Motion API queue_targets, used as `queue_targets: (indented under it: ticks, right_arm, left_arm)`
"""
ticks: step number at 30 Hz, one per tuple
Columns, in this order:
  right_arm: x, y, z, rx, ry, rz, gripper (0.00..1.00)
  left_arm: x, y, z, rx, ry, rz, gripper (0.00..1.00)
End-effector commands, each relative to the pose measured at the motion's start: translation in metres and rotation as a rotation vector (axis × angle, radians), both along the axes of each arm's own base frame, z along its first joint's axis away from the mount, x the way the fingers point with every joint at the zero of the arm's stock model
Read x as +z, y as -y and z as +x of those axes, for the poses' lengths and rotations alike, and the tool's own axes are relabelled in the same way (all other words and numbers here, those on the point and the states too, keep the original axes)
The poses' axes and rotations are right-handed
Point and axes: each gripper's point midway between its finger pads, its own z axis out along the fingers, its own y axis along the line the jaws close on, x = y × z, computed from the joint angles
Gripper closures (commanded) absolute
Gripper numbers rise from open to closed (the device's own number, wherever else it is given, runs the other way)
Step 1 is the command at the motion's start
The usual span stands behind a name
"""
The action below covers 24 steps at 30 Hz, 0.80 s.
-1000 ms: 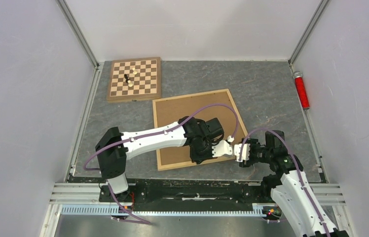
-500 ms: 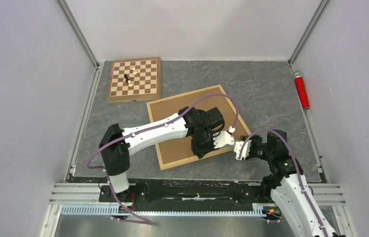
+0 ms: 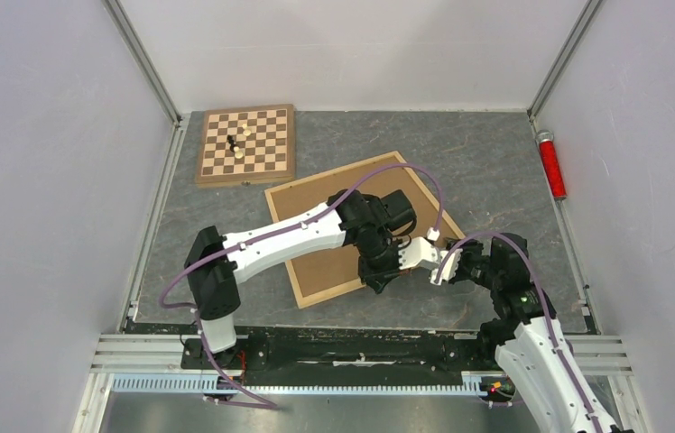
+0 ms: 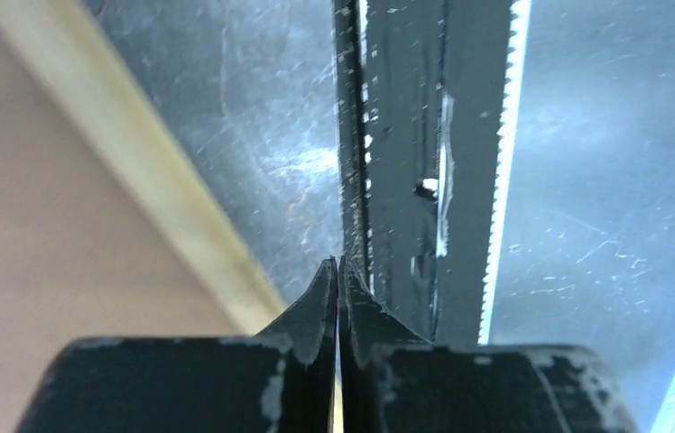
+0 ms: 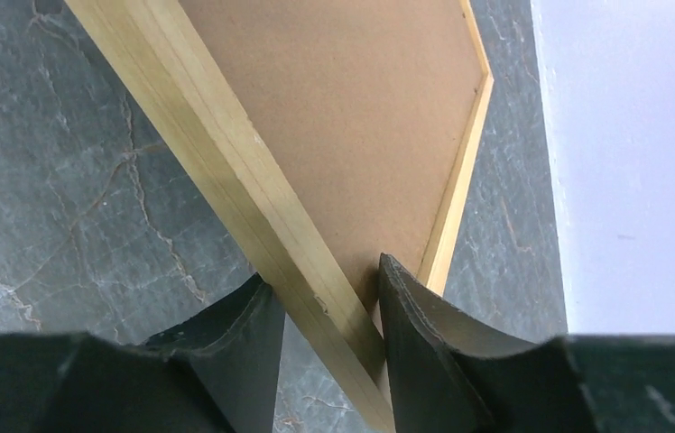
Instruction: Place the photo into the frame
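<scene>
The frame (image 3: 334, 171) is skewed over the middle of the table, its right corner lifted off it, back up, its brown backing board (image 3: 316, 203) showing. The photo is out of view. My left gripper (image 3: 381, 281) hangs over the frame's near edge, shut, with only a thin pale sliver showing between the jaws (image 4: 338, 263); the wooden rail (image 4: 135, 153) runs past on its left. At the frame's right corner my right gripper (image 3: 444, 260) straddles the light wooden rail (image 5: 189, 135). Both fingers touch the rail, one on the outer side and one on the backing board (image 5: 343, 108) side (image 5: 325, 271).
A checkered chessboard (image 3: 246, 144) with a few pieces sits at the back left. A red cylinder (image 3: 550, 164) lies along the right wall. White walls enclose three sides, and a black rail (image 3: 361, 347) runs along the near edge (image 4: 397, 135).
The frame has turned anticlockwise, its right corner moving away from the near edge. Both grippers moved with it, and the right jaws have narrowed onto the rail.
</scene>
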Motion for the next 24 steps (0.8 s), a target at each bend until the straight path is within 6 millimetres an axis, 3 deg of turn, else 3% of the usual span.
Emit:
queue_targets:
  ticks: [1,4,7,12,20,24]
  right_arm:
    - [0.077,-0.001,0.022,-0.067,0.153,0.106,0.8]
    - [0.09,-0.002,0.022,-0.065,0.162,0.123,0.84]
    - [0.093,-0.001,0.023,-0.078,0.154,0.125,0.85]
    - [0.104,0.0,0.024,-0.104,0.132,0.144,0.84]
    - [0.156,-0.01,0.013,-0.074,0.01,0.193,0.84]
    - [0.184,-0.013,0.007,-0.054,-0.046,0.19,0.84]
  left_arm:
    - [0.032,0.014,-0.018,-0.048,-0.034,-0.119,0.98]
    - [0.037,0.015,-0.011,-0.024,-0.003,-0.141,0.9]
    - [0.043,0.012,-0.002,0.004,0.03,-0.161,0.72]
    - [0.064,0.001,0.033,0.102,0.245,-0.201,0.52]
    - [0.136,-0.039,0.085,0.22,0.656,-0.261,0.4]
    - [0.16,-0.057,0.109,0.226,0.848,-0.229,0.32]
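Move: The left gripper is empty and nearly shut. The stretch of the frame's near edge that it is after runs about 4 cm ahead and some 5 cm below. From the left hand, the frame's middle lies roughly 15 cm ahead, 4 cm left and 10 cm down, and its near-right corner about 10 cm ahead, 18 cm right and 5 cm down. From the right gripper, which already holds the near edge by that corner, the stretch is some 17 cm left, 6 cm back and 2 cm lower. Keep the right gripper's pinch on the near edge and lift it about 14 cm, nearly straight up. Meanwhile ease the empty left gripper back a touch, then raise it some 12 cm while reaching forward and a little left. Open its fingers to about two-thirds and swing them forward some 30 degrees, bringing them over the rising edge; contact there can't be seen. ##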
